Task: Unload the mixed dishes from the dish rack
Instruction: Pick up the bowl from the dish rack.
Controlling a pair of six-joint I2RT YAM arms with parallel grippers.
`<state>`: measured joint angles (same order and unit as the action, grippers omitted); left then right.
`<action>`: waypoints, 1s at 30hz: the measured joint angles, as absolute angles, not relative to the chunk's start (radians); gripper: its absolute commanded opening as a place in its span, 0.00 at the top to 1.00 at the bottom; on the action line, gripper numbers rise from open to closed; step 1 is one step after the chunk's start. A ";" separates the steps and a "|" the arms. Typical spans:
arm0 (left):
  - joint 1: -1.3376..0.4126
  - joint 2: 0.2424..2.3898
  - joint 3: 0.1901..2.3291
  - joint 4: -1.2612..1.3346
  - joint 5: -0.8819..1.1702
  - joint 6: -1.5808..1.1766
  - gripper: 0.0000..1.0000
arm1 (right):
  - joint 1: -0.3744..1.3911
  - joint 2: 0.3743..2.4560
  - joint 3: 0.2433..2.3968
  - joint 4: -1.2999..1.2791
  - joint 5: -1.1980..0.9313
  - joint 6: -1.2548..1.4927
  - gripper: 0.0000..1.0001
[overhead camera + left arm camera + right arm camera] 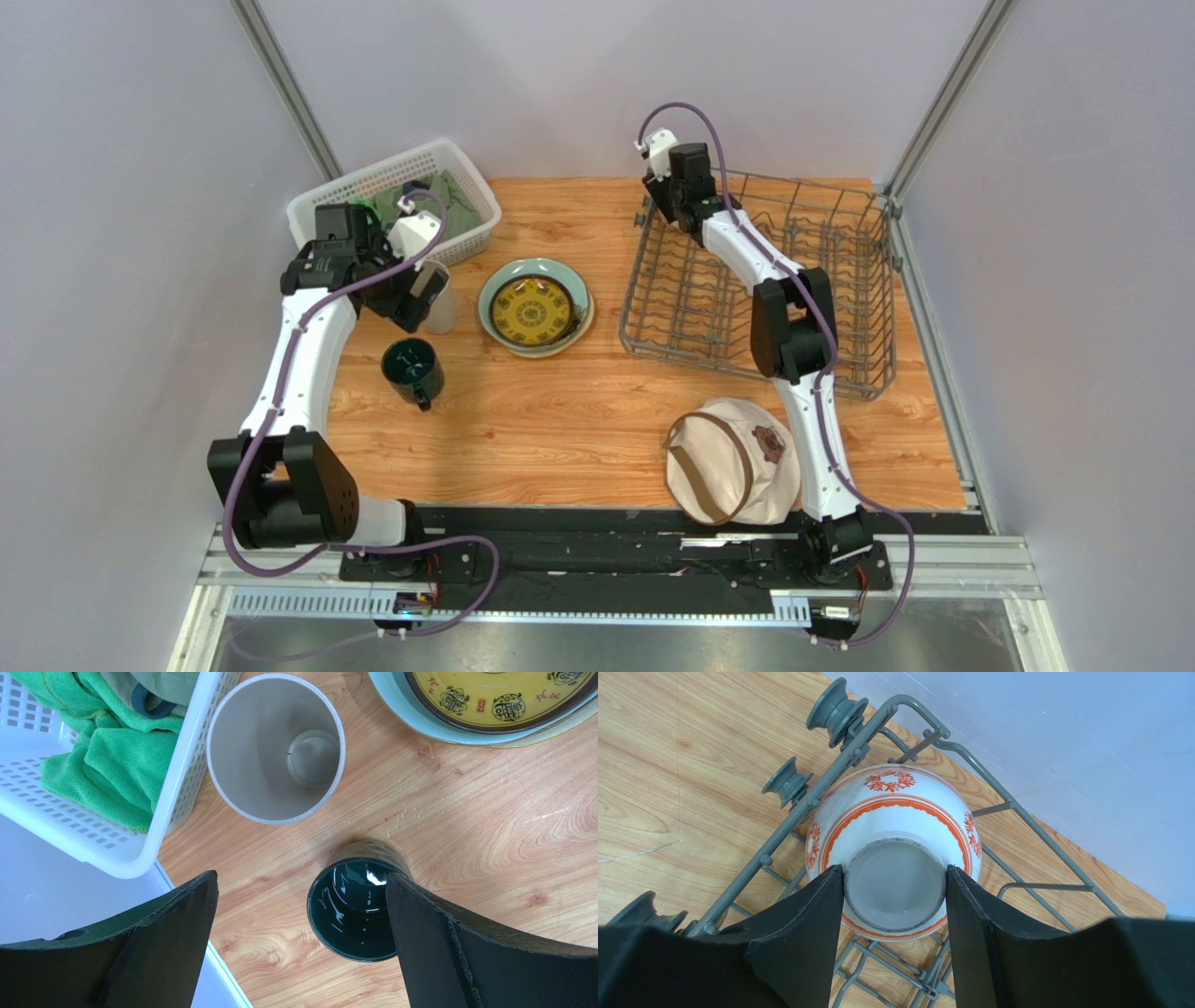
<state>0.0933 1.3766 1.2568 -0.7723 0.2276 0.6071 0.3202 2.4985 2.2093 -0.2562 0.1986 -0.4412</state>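
Observation:
The red-orange-and-white patterned bowl (896,812) lies upside down in the far left corner of the dark grey wire dish rack (808,805) (842,322). My right gripper (895,882) (659,196) is shut on it, both fingers pressed against its grey foot ring. My left gripper (300,903) (421,287) hangs open over the table. Below it stand the beige tumbler (275,747) and the dark green mug (351,910) (413,370); its right finger covers part of the mug's rim. The small dark yellow-patterned plate (533,311) (505,696) rests on the pale green plate (491,311) mid-table.
A white lattice basket (393,196) (105,847) with a green cloth (98,763) stands at the back left, near the tumbler. A round beige hat (730,459) lies near the right arm's base. The rack's raised wire sides surround the bowl.

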 measured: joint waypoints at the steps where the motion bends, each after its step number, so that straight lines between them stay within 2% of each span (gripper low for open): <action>1: 0.093 1.377 1.257 -0.772 0.227 0.607 0.03 | 0.320 2.498 2.209 -0.256 0.199 -0.441 0.80; 2: 0.093 1.377 1.257 -0.772 0.228 0.607 0.03 | 0.320 2.497 2.207 -0.256 0.199 -0.441 0.85; 3: 0.093 1.377 1.257 -0.772 0.228 0.607 0.03 | 0.320 2.495 2.205 -0.257 0.199 -0.441 0.96; 4: 0.093 1.377 1.257 -0.772 0.228 0.607 0.03 | 0.320 2.492 2.201 -0.257 0.199 -0.441 1.00; 21: 0.093 1.357 1.257 -0.775 0.272 0.588 0.04 | 0.318 2.370 2.110 -0.342 0.176 -0.390 1.00; 30: 0.091 1.309 1.257 -0.757 0.458 0.515 0.07 | 0.318 2.233 2.099 -0.438 0.114 -0.310 1.00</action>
<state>0.0914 1.3090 1.2572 -0.7574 0.4583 0.5148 0.3183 2.2333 2.0995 -0.4377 0.1139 -0.3103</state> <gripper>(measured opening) 0.935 0.538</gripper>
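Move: The right hand already pinches the upturned bowl by its foot ring, the bowl's middle about 2 cm ahead and 3 cm below the fingers. From that hand the plate stack lies some 21 cm back, 21 cm left and 7 cm down. The dish rack's middle is roughly 16 cm back, 12 cm right and 6 cm down. For the left hand the bowl is about 30 cm ahead, 36 cm right and 12 cm down. Upward and back, slowly at first and then faster, the right hand lifts the bowl about 8 cm while drawing it 5–6 cm towards the robot over the rack, keeping its pinch on the foot ring and rolling slightly, left side up. Late on, the empty left hand, fingers still wide, swings about 4 cm right and 3 cm up towards the bowl's side, rolling its left side down. ##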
